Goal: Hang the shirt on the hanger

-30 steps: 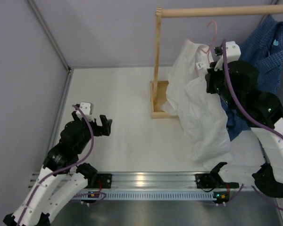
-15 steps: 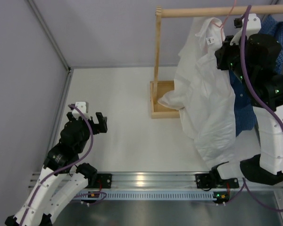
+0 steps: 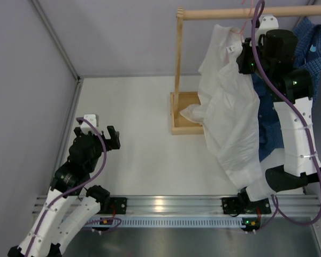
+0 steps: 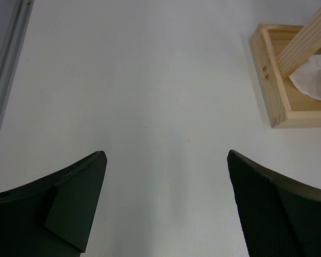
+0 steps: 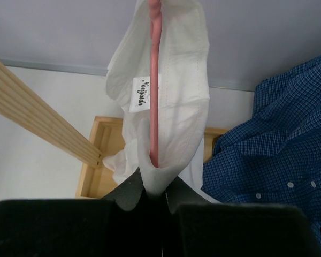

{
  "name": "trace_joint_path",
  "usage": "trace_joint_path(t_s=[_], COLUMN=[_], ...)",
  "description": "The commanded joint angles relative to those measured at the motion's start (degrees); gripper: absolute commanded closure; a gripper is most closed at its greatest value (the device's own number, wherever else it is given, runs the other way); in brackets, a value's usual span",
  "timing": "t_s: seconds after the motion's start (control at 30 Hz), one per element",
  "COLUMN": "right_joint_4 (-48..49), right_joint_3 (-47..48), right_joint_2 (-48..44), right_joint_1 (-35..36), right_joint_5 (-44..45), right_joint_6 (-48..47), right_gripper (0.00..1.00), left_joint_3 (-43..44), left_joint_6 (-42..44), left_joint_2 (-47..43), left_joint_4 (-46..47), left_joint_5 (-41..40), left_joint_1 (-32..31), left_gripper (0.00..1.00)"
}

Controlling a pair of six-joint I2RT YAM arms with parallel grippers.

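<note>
The white shirt (image 3: 230, 118) hangs in long folds from my right gripper (image 3: 245, 58), which is raised just under the wooden rail. In the right wrist view the gripper (image 5: 155, 184) is shut on a fold of the shirt (image 5: 179, 96) at the collar. The pink hanger (image 5: 154, 80) runs down inside that fold, past the collar label (image 5: 140, 93). A bit of the pink hanger (image 3: 238, 30) shows above the collar. My left gripper (image 3: 113, 138) is open over the bare table at the left, with nothing between its fingers (image 4: 166, 155).
The wooden rail (image 3: 246, 13) spans the top, on a post (image 3: 177, 53) standing in a wooden base (image 3: 181, 113). A shirt tail lies in that base (image 4: 315, 80). A blue checked shirt (image 3: 310, 43) hangs behind my right arm. Grey walls close in the left and back.
My right arm has moved the shirt and hanger back toward the rail. The left arm has drawn back slightly, still open.
</note>
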Motion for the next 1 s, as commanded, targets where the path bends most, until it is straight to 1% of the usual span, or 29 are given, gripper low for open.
trace_joint_path(t_s=[0.0, 0.13, 0.27, 0.33, 0.37, 0.4, 0.47, 0.5, 0.57, 0.6, 0.63, 0.73, 0.83, 0.87, 0.9, 0.93, 0.97], right_joint_4=[4.86, 4.95, 5.56, 5.74, 5.91, 6.26, 6.62, 6.79, 6.71, 6.71, 6.62, 6.53, 5.74, 5.83, 5.83, 5.83, 5.83], right_joint_3=[-0.04, -1.61, -4.68, -5.48, -6.44, -6.97, -8.03, -8.29, -8.56, -8.91, -9.43, -13.12, -20.58, -26.08, -29.53, -32.61, -39.08], right_joint_2=[-1.49, -2.19, -3.24, -3.77, -4.12, -4.82, -5.79, -7.01, -8.42, -10.17, -11.32, -17.2, -25.37, -27.83, -33.16, -35.83, -41.51], right_joint_1=[-0.83, -0.22, 0.31, 0.75, 0.75, 0.84, 1.19, 1.28, 1.37, 1.46, 1.37, 1.37, 1.37, 1.37, 1.46, 1.37, 1.46], right_joint_5=[1.89, 3.73, 5.31, 5.76, 5.67, 5.67, 5.58, 5.67, 5.49, 5.23, 4.97, 3.83, 4.08, 4.43, 4.53, 4.61, 5.75], right_joint_6=[0.58, 2.42, 2.86, 3.12, 3.3, 3.3, 3.39, 3.3, 3.39, 3.3, 3.13, 2.17, 1.98, 2.07, 1.2, 0.93, 0.75], right_gripper=[1.0, 1.0, 1.0, 0.93, 0.87, 0.69, 0.47, 0.35, 0.27, 0.09, 0.01, 0.01, 0.0, 0.0, 0.01, 0.01, 0.01], left_joint_3=[-0.04, 0.14, 0.22, 0.14, 0.14, 0.14, 0.14, 0.14, 0.22, 0.22, 0.22, 0.31, 0.22, 0.14, -0.04, -0.13, -0.21], left_joint_6=[-0.52, -0.7, -0.87, -0.87, -0.87, -0.87, -0.87, -0.87, -0.79, -0.79, -0.87, -0.87, -0.87, -0.87, -0.87, -0.87, -0.79], left_joint_2=[1.93, 2.99, 3.26, 3.43, 3.43, 3.52, 3.35, 3.35, 3.52, 3.52, 3.52, 3.26, 1.77, 0.98, -0.42, -0.95, -1.39], left_joint_4=[1.09, 1.26, 1.26, 1.26, 1.26, 1.26, 1.26, 1.17, 1.26, 1.26, 1.26, 1.17, 1.26, 1.35, 1.26, 1.26, 1.26], left_joint_5=[0.16, 1.83, 2.62, 2.8, 2.8, 2.8, 2.8, 2.72, 2.71, 2.71, 2.63, 2.19, 0.79, 0.35, -0.09, -0.53, -1.58], left_joint_1=[2.13, 5.73, 7.58, 7.85, 7.85, 7.94, 7.94, 7.94, 8.02, 8.11, 8.11, 8.2, 8.2, 8.2, 8.2, 8.2, 8.2], left_gripper=[0.02, 0.02, 0.02, 0.02, 0.02, 0.02, 0.02, 0.02, 0.02, 0.02, 0.02, 0.02, 0.02, 0.02, 0.02, 0.02, 0.02])
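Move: My right hand still pinches the white shirt and pink hanger by the collar, with the hook already up at the wooden rod. The spot on the rod where it should hang is about 4 cm ahead and some 15 cm above my fingers. The rod's post stands roughly 20 cm to my left and 4 cm ahead. The blue shirt hangs about 14 cm to my right and 7 cm ahead. From my left hand that rod spot is some 46 cm to the right, 19 cm ahead and 35 cm up. I ease my right hand down about 3.5 cm to settle the hook over the rod, then open my fingers wide and let go of the collar. Rising slightly out of the low point, I pull back some 13 cm and a little to the right, away from the shirt, fingers tipping up. My empty left hand drifts slightly left. ##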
